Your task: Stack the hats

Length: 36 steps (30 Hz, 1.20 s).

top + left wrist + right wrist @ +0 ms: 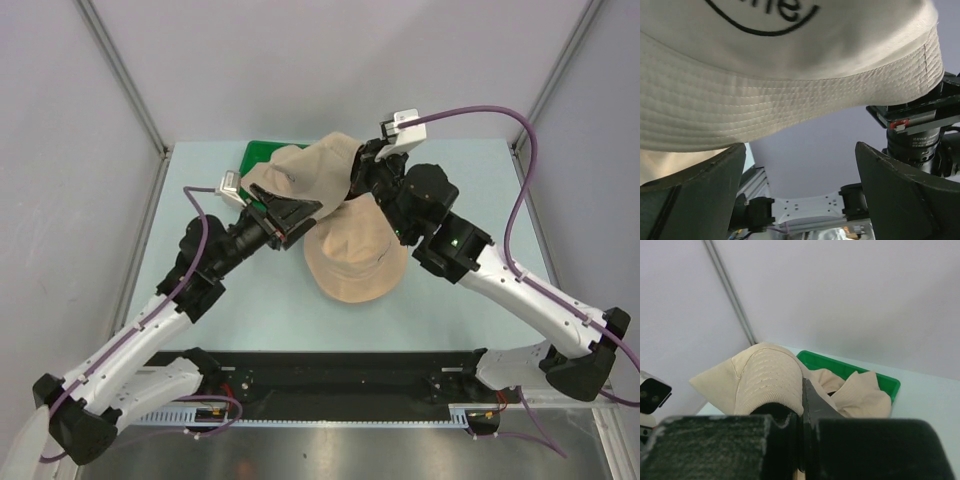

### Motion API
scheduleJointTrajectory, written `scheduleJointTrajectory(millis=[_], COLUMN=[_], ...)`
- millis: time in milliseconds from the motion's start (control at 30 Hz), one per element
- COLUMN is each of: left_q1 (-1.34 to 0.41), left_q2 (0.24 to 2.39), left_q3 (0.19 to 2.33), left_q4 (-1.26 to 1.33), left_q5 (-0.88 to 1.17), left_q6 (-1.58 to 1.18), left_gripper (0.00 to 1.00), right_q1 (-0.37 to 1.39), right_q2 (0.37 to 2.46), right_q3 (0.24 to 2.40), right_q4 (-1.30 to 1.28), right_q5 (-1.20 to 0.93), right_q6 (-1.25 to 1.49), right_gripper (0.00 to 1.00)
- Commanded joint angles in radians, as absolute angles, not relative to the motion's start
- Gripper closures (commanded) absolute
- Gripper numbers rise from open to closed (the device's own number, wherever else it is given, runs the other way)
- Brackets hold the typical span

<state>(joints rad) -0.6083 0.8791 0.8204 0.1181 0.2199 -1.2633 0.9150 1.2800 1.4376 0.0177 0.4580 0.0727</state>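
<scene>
A beige hat (305,172) hangs lifted above the table, and my right gripper (358,172) is shut on its brim. In the right wrist view the stitched brim (767,382) folds over the closed jaws of the right gripper (802,407). A second tan hat (355,262) lies crown-up on the table below. My left gripper (292,215) stands open just under the lifted hat, holding nothing. In the left wrist view, that hat's brim (790,95) hangs above the left gripper (800,192), with its two dark fingers (695,197) wide apart.
A green tray (260,153) stands at the back of the table, partly behind the lifted hat. In the right wrist view, the green tray (850,369) holds another beige hat (862,396). The left arm's wrist camera (917,135) is close to my left gripper.
</scene>
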Motion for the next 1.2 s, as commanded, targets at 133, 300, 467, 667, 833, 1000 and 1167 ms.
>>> scheduleJointTrajectory(millis=[133,300,467,667,833,1000,1167], left_q1=[-0.673,-0.707,-0.724,-0.732,-0.761,-0.762,-0.762], left_q2=[0.930,0.953,0.994,1.061,1.097,1.085,1.036], left_q3=[0.847,0.842,0.851,0.865,0.867,0.861,0.824], left_q4=[0.227,0.274,0.322,0.390,0.434,0.475,0.532], left_q5=[0.176,0.134,0.109,0.135,0.104,0.035,-0.076], left_q6=[-1.440,-1.463,-1.480,-1.516,-1.519,-1.496,-1.459], left_gripper=[0.04,0.03,0.00,0.00,0.00,0.00,0.07], right_q1=[0.976,0.989,1.012,1.031,1.035,1.057,1.061], right_q2=[1.282,1.290,1.281,1.244,1.226,1.197,1.146], right_q3=[1.519,1.523,1.517,1.494,1.485,1.463,1.410], right_q4=[0.066,0.058,0.051,0.029,0.011,-0.052,-0.118], right_q5=[0.704,0.738,0.764,0.804,0.813,0.839,0.844], right_q6=[0.012,0.009,0.005,0.018,0.021,0.046,0.104], right_gripper=[1.00,1.00,1.00,1.00,1.00,1.00,1.00])
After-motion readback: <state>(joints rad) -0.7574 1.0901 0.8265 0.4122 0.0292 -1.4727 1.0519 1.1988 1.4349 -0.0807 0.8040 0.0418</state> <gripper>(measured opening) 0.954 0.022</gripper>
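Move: The hat hanging from my shut right gripper lies about 8 cm ahead of my open left hand, 4 cm to its right and 4 cm above it. The hat stack it is bound for stands roughly 9 cm ahead of my left hand, 12 cm to its right and 30 cm below; from my right hand, that stack is nearly straight down, some 38 cm, and 2 cm to the right. The green tray is about 20 cm ahead of my right hand and 11 cm to its left. I bring my open left hand about 5 cm to the right, then add a little forward, towards the near brim of the hanging hat, rolling slightly so that its left side dips, fingers still wide. Meanwhile my right hand keeps its pinch on the hat and carries it some 4 cm right and then 3 cm back, turning about 10 degrees clockwise. ##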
